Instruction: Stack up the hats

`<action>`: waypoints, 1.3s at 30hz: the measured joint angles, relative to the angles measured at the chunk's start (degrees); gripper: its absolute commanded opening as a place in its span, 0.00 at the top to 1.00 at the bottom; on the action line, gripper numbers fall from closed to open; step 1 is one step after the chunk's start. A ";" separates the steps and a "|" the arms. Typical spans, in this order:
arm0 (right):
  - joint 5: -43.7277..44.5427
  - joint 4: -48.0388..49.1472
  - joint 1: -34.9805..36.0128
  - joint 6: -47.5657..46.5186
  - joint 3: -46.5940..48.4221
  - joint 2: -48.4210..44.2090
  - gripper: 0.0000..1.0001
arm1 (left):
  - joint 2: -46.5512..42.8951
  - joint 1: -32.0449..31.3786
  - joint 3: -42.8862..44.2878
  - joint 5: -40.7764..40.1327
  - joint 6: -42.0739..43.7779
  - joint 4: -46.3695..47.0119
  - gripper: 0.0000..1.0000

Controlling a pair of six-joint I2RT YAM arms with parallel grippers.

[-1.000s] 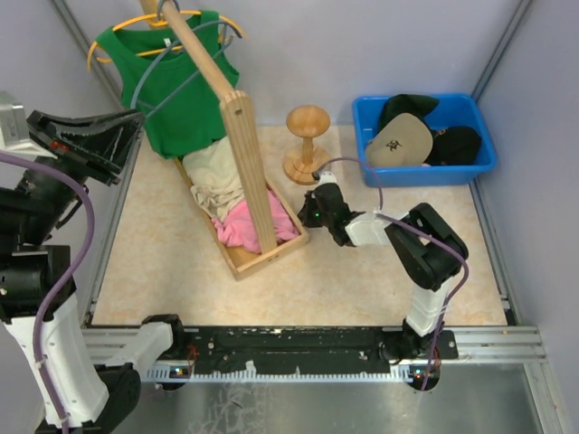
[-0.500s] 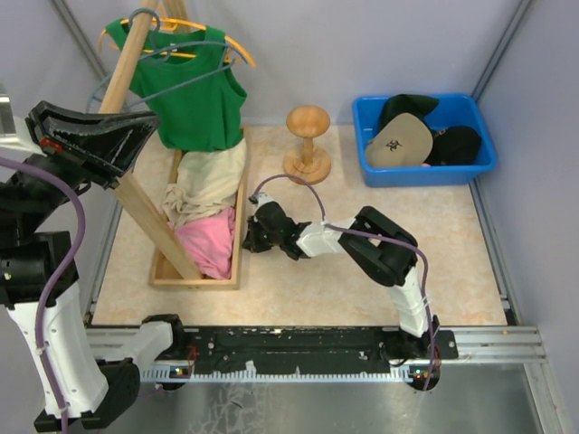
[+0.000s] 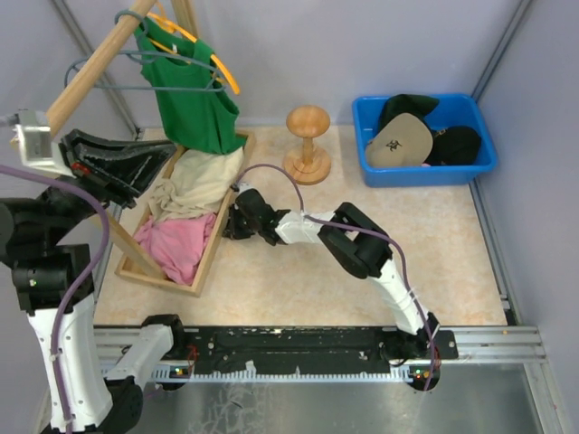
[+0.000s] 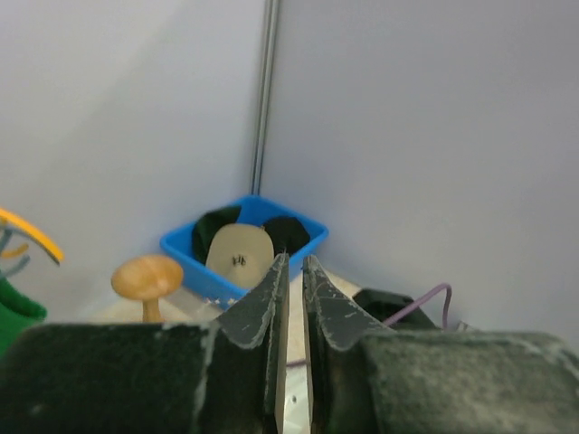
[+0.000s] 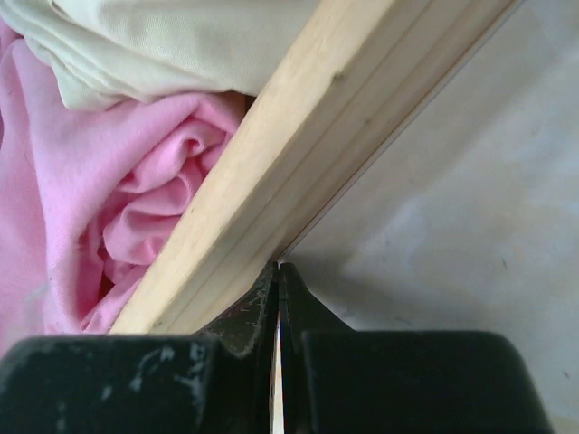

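Observation:
Three hats lie in a blue bin [image 3: 425, 172] at the back right: a tan cap [image 3: 398, 142], a dark green cap [image 3: 407, 106] and a black cap [image 3: 455, 143]. The pink cap is out of view. My right gripper [image 3: 233, 220] is shut and empty, far left of the bin. Its tips [image 5: 278, 267] touch the side wall of a wooden tray [image 5: 317, 154]. My left gripper [image 3: 172, 152] is raised at the left, slightly open and empty [image 4: 295, 262]. The left wrist view shows the bin [image 4: 185, 249] and tan cap [image 4: 240, 256] far off.
A wooden mushroom-shaped stand [image 3: 308, 145] is left of the bin. The wooden tray [image 3: 213, 244] holds pink [image 3: 172, 244] and cream [image 3: 194, 181] cloths. A leaning wooden pole [image 3: 95, 63] carries hangers with a green top [image 3: 190, 90].
My right gripper has swept left, pushing the wooden tray leftwards and turning it. The pole has swung to the left. The hats have not moved.

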 measured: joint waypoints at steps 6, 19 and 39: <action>-0.83 -4.26 0.07 0.13 9.68 5.33 1.00 | -2.73 0.00 -9.70 -0.07 -0.37 -0.22 0.85; 0.70 -7.85 -1.92 3.28 30.88 18.21 1.00 | -5.77 0.00 -11.10 -0.44 0.26 -2.97 0.86; 7.45 -7.08 -10.93 12.55 46.82 28.76 1.00 | -5.66 0.00 -10.54 -0.63 3.65 -7.93 0.86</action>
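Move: My closed right fingertips already rest against the outer right rail of the clothes rack's tray, low over the table; the tray's middle is about 11 cm left and 5 cm ahead. Inside it the pink cloth lies some 13 cm left and 8 cm back, the cream cloth about 10 cm left and 18 cm ahead. The mushroom stand is roughly 26 cm ahead and 20 cm right. From my raised left hand the tray's middle is some 22 cm ahead, 10 cm left and 58 cm below. With my right fingers kept shut and low against the tray's rail, I push left about 6 cm while easing forward, then run on forward along the rail towards its far end, drifting back right some 5 cm; about 20 cm forward in all, the hand turning clockwise some 20 degrees. My empty left hand, high up, sinks about 6 cm early on and tips down 10 degrees. ##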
